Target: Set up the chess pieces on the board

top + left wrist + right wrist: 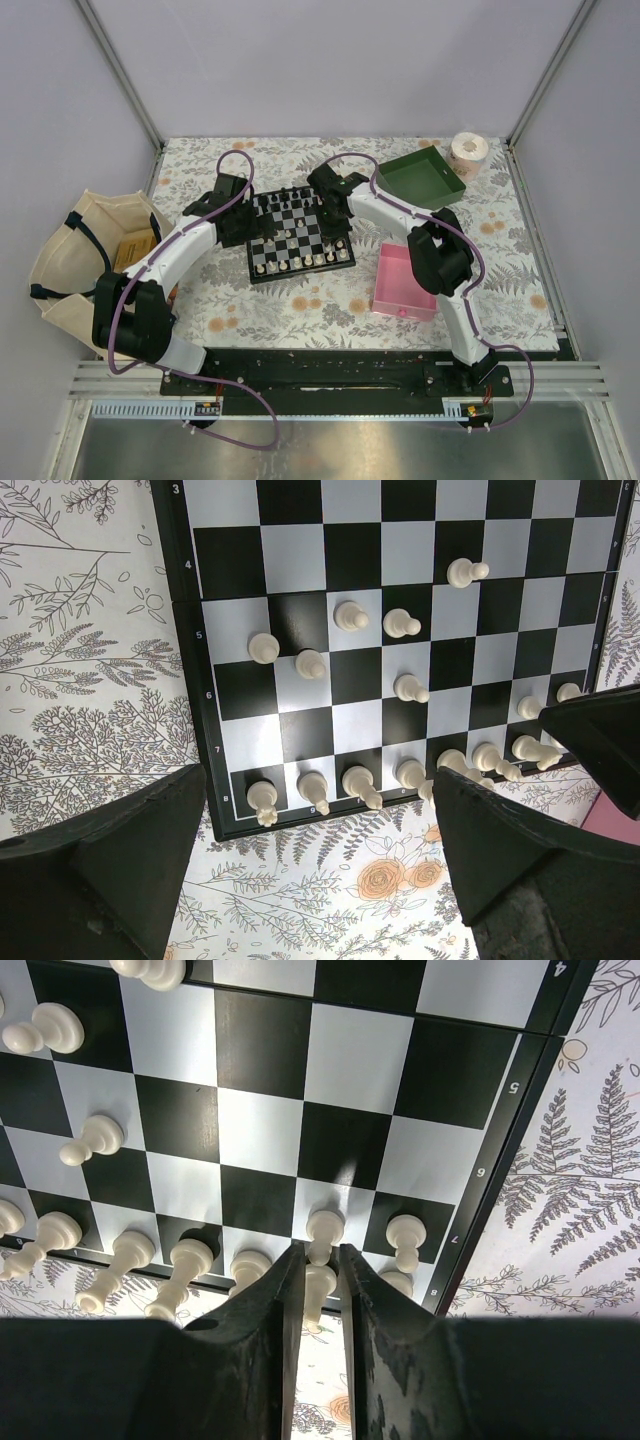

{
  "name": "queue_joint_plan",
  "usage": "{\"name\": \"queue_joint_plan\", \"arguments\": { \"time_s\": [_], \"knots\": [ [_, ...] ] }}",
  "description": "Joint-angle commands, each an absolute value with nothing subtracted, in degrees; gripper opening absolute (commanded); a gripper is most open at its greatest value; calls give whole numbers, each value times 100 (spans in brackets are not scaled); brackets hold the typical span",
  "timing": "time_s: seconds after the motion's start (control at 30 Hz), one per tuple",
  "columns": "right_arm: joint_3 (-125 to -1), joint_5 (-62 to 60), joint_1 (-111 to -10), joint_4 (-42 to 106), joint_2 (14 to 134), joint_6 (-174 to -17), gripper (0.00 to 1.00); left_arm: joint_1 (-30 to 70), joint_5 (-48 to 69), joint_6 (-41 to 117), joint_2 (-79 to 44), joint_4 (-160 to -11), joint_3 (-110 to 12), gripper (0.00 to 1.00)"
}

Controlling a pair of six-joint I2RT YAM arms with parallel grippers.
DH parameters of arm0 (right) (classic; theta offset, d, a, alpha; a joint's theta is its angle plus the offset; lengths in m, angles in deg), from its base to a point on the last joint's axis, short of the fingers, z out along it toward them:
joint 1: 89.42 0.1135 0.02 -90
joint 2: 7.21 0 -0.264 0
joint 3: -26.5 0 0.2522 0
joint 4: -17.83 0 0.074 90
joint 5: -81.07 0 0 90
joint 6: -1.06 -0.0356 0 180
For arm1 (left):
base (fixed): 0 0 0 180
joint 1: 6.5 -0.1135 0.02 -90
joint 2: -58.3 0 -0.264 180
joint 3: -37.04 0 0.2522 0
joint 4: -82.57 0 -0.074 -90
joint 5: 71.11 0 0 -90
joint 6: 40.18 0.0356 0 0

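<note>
The board (300, 235) lies on the flowered cloth, with black chess pieces (290, 196) along its far side and cream-white ones (305, 261) along its near side. In the right wrist view, my right gripper (320, 1250) hangs over the board's near right corner. Its jaws stand a narrow slit apart on either side of an upright white pawn (324, 1226), and a thin gap shows on each side of the pawn. My left gripper (320, 815) is wide open and empty above the board's left side, about midway along it. Loose white pawns (350, 616) stand mid-board.
A pink tray (405, 283) sits right of the board, under the right arm's elbow. A green tray (422, 178) and a roll (469, 150) are at the back right. A canvas bag (85, 250) lies off the table's left edge.
</note>
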State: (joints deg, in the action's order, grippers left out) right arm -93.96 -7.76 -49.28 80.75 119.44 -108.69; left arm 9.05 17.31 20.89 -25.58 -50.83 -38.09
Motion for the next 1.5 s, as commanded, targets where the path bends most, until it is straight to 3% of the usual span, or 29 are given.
{"name": "queue_joint_plan", "arguments": {
  "time_s": [0.0,0.27,0.6,1.47],
  "knots": [
    [-9712,-743,-4872,8010,11971,-10802,30,879,1600,2064,-2564,-5256,-3965,99],
    [-10643,-709,-4864,8273,12146,-10705,34,879,1678,2081,-2502,-5273,-3957,99],
    [-12261,-419,-4855,8731,13288,-10722,43,870,2083,2072,-2186,-5309,-3790,99],
    [-12498,-313,-4828,7931,13746,-11013,50,791,1995,2099,-2221,-5291,-3781,99]
  ]
}}
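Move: The right hand's fingertips still straddle the head of the white pawn just set down, its middle some 2 cm below them. The lone loose white pawn stands about 6 cm ahead and 7 cm left, also 2 cm below; another loose pawn is 8 cm left, 3 cm ahead. A placed pawn is about 3 cm to the right, level, and a back-rank piece 3 cm behind, 1 cm right. From the left hand, the lone pawn is about 9 cm ahead, 11 cm right, 8 cm below. Already loosened, the right fingers lift clear of the placed white pawn and hop over the board to the lone loose pawn, about 7 cm left and 6 cm forward. The hand rises some 5 cm, sinks to nearly its starting height, then creeps on left and forward, tilting slightly while the fingers open to half; no touch on the new pawn is visible. ##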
